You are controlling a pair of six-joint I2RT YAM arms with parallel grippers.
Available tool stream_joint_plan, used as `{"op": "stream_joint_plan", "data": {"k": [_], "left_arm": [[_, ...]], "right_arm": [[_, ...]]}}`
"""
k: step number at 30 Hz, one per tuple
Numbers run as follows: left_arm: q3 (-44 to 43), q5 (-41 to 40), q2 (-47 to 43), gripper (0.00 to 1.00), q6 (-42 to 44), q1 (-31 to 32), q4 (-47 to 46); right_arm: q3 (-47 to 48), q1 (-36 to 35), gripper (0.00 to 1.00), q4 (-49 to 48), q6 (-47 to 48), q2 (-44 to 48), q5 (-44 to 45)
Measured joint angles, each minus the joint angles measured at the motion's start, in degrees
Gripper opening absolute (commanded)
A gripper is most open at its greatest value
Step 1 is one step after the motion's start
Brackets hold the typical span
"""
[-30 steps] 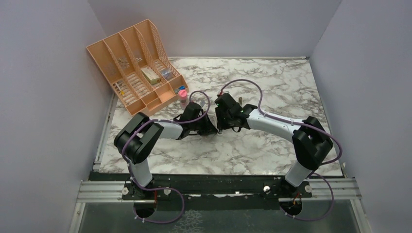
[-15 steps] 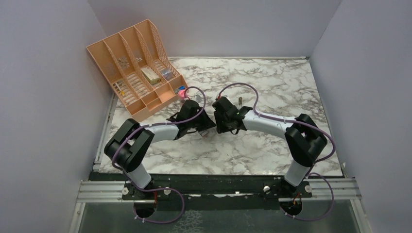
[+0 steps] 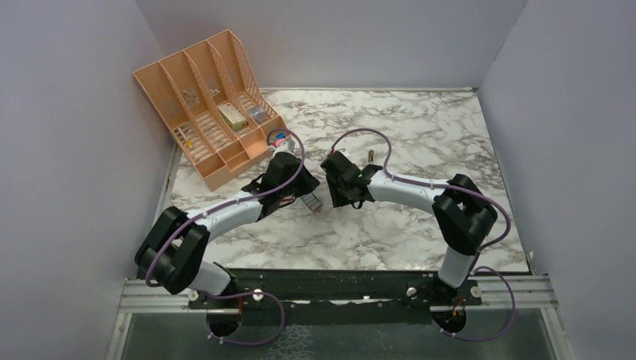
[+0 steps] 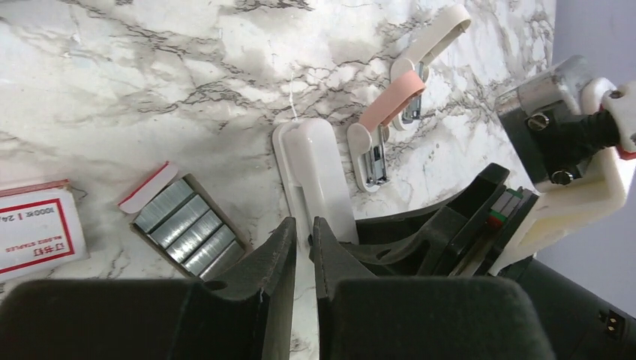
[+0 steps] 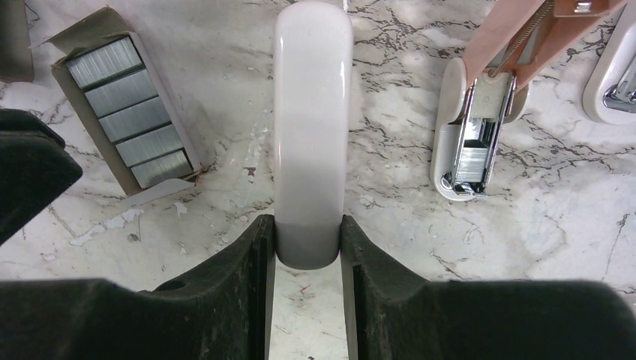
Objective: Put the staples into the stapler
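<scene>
The stapler lies folded shut on the marble. Its white body (image 5: 313, 112) points away from my right gripper (image 5: 307, 225), which is shut on its near end. An open pink stapler lies to the right, with a strip of staples (image 5: 471, 161) in its metal channel. The grey tray of staples (image 5: 124, 112) sits to the left, also seen as the tray (image 4: 187, 229) beside the red-and-white sleeve (image 4: 34, 229). My left gripper (image 4: 302, 221) hovers to the left of the white body (image 4: 315, 172), jaws a narrow slit apart with nothing between them.
A peach desk organizer (image 3: 202, 105) stands at the back left with small items in its slots. A pink-capped bottle (image 3: 279, 139) stands just in front of it, close behind the left wrist. Both arms (image 3: 341, 187) meet at the table's middle.
My left gripper has drawn back to the left, uncovering the staples tray, and its jaws have parted slightly. The right gripper barely moved, still holding the stapler.
</scene>
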State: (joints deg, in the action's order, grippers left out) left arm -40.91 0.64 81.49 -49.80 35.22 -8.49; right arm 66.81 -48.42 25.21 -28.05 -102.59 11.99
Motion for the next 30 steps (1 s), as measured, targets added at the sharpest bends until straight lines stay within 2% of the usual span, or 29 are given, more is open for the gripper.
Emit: {"op": "stream_joint_plan", "data": {"k": [8,13,25,30], "left_arm": [[1.6,-1.0,-0.3,0.15,0.3,-0.7,1.4],[2.3,-1.4,-0.8,0.12,0.5,-1.0,1.4],[4.6,-1.7,-2.9,0.12,1.2,-1.4,1.5],[5.3,-1.8,-4.2,0.17,1.4,-1.4,2.1]], "right_arm": [[1.9,-0.6,0.38,2.2,0.0,-1.0,1.1],[3.0,-0.6,0.4,3.5,0.2,-1.0,1.2],[6.5,-0.8,0.55,4.5,2.0,-3.3,0.8],[6.8,-0.8,0.6,4.5,2.0,-3.4,0.8]]}}
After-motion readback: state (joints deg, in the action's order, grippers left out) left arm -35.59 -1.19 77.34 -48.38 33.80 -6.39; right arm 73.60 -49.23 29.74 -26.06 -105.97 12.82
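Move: The right hand already grips the near end of the white stapler, whose middle lies about 4 cm ahead, 1 cm left and 1 cm below; the open staple tray is roughly 7 cm to its left and 1 cm ahead, the pink stapler some 5 cm ahead and 6 cm right, both about 2 cm lower. From the left hand the tray lies about 4 cm left, 1 cm back and 9 cm below, the white stapler 3 cm right, 1 cm ahead and 8 cm below, the red-and-white staple box some 10 cm left, level with it. The right hand keeps its grip on the white stapler's near end for a moment, then spreads its fingers off both sides and lifts barely 1.5 cm while shifting about as far left and forward, before easing down slightly to stay astride that end with a gap at each side. Meanwhile the left hand, fingers almost shut and touching nothing, draws away from the stapler towards a place over the open staple tray, some 3 cm left, 2 cm down and a little back, with hardly any turn of the wrist. ##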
